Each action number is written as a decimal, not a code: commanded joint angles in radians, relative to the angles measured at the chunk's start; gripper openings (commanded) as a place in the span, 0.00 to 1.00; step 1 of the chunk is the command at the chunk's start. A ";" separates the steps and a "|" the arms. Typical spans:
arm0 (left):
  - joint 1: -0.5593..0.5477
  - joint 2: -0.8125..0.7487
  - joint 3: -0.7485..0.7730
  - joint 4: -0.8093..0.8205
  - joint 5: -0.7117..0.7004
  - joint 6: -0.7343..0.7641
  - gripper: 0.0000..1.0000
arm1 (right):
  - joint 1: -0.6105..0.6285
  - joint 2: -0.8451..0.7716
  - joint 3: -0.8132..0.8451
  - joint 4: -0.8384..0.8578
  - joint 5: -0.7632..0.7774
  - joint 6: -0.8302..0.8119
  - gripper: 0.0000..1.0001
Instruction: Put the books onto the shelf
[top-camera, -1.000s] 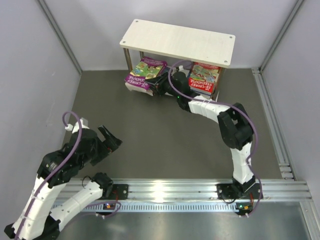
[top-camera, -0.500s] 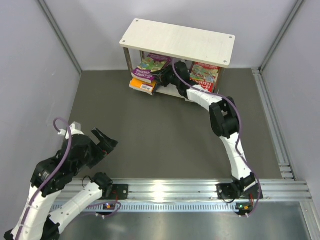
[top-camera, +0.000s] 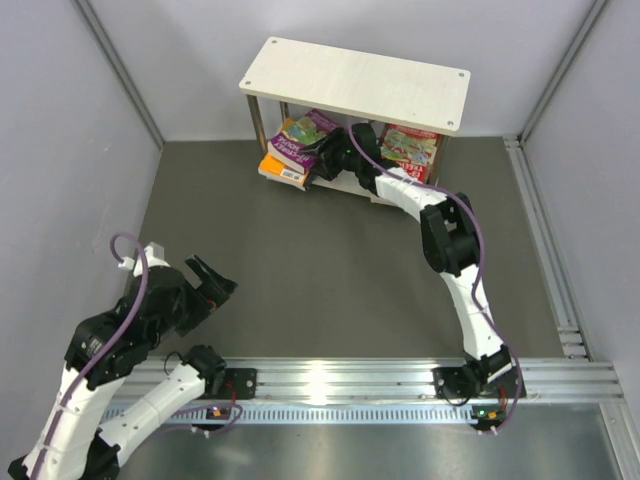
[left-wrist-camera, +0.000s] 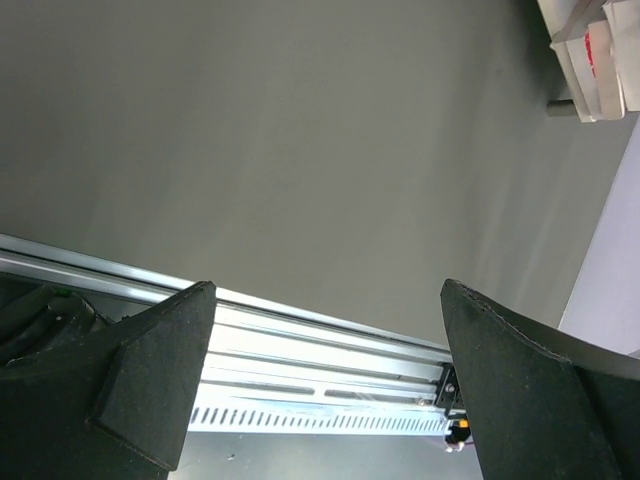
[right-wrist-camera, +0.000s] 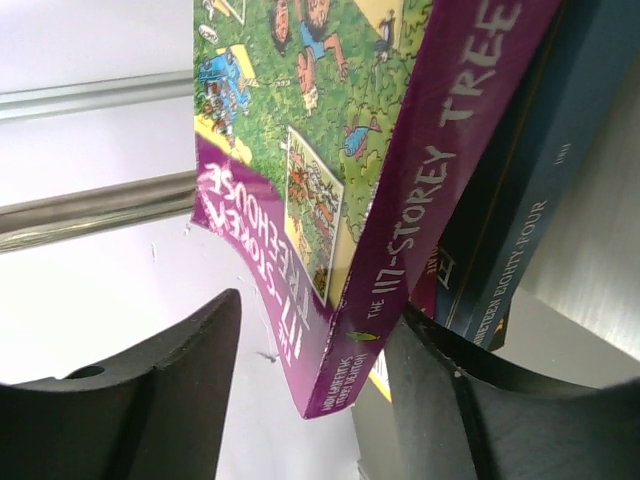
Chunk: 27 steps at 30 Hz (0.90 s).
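Observation:
The shelf (top-camera: 355, 85) stands at the back of the table, with books on its lower tier. A purple-green book (top-camera: 298, 138) lies tilted on top of a stack at the left, above an orange one (top-camera: 280, 168). A red-covered stack (top-camera: 410, 148) is at the right. My right gripper (top-camera: 330, 155) reaches under the top board beside the purple-green book. In the right wrist view the gripper (right-wrist-camera: 320, 370) is open: the book (right-wrist-camera: 340, 180) leans on one finger and stands apart from the other. Dark blue books (right-wrist-camera: 520, 200) lie behind it. My left gripper (top-camera: 205, 285) (left-wrist-camera: 325, 380) is open and empty.
An aluminium rail (top-camera: 340, 385) runs along the near edge, holding both arm bases. Grey walls close in the table on the left, back and right. The shelf's thin metal legs (top-camera: 257, 118) stand at its corners. A corner of the shelf (left-wrist-camera: 590, 60) shows in the left wrist view.
My right arm has pushed the purple-green book onto the left stack under the top board, and its jaws have parted from it. The left arm drew back slightly.

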 joint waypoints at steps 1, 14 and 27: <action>-0.004 0.020 -0.007 -0.028 0.000 0.015 0.99 | 0.001 -0.063 0.071 -0.010 -0.047 -0.029 0.58; -0.004 0.014 -0.016 -0.005 0.007 -0.009 0.99 | 0.009 -0.077 0.093 -0.103 -0.213 -0.055 0.71; -0.004 -0.003 -0.015 -0.002 0.009 -0.035 0.98 | 0.007 -0.109 0.039 -0.083 -0.374 -0.056 0.78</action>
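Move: The purple treehouse book lies just beyond the right hand, its middle about 7 cm ahead, 1 cm left and roughly level, with its near corner between the part-open fingers. Beneath it are the orange book, some 3 cm ahead, 4 cm left and 4 cm down, and the blue book, about 4 cm ahead, 3 cm right and 3 cm down. The right-hand book stack stands about 21 cm right and 4 cm ahead. From the left hand the purple book is some 48 cm ahead, 16 cm right and 8 cm lower. Backwards and slightly left, the right hand draws out from the shelf about 6 cm, rising only a touch, while it swings nearly 20 degrees counter-clockwise. The fingers, already part open, spread wider around the purple book's near corner; one finger stays close by that corner and seems to drag it along. ##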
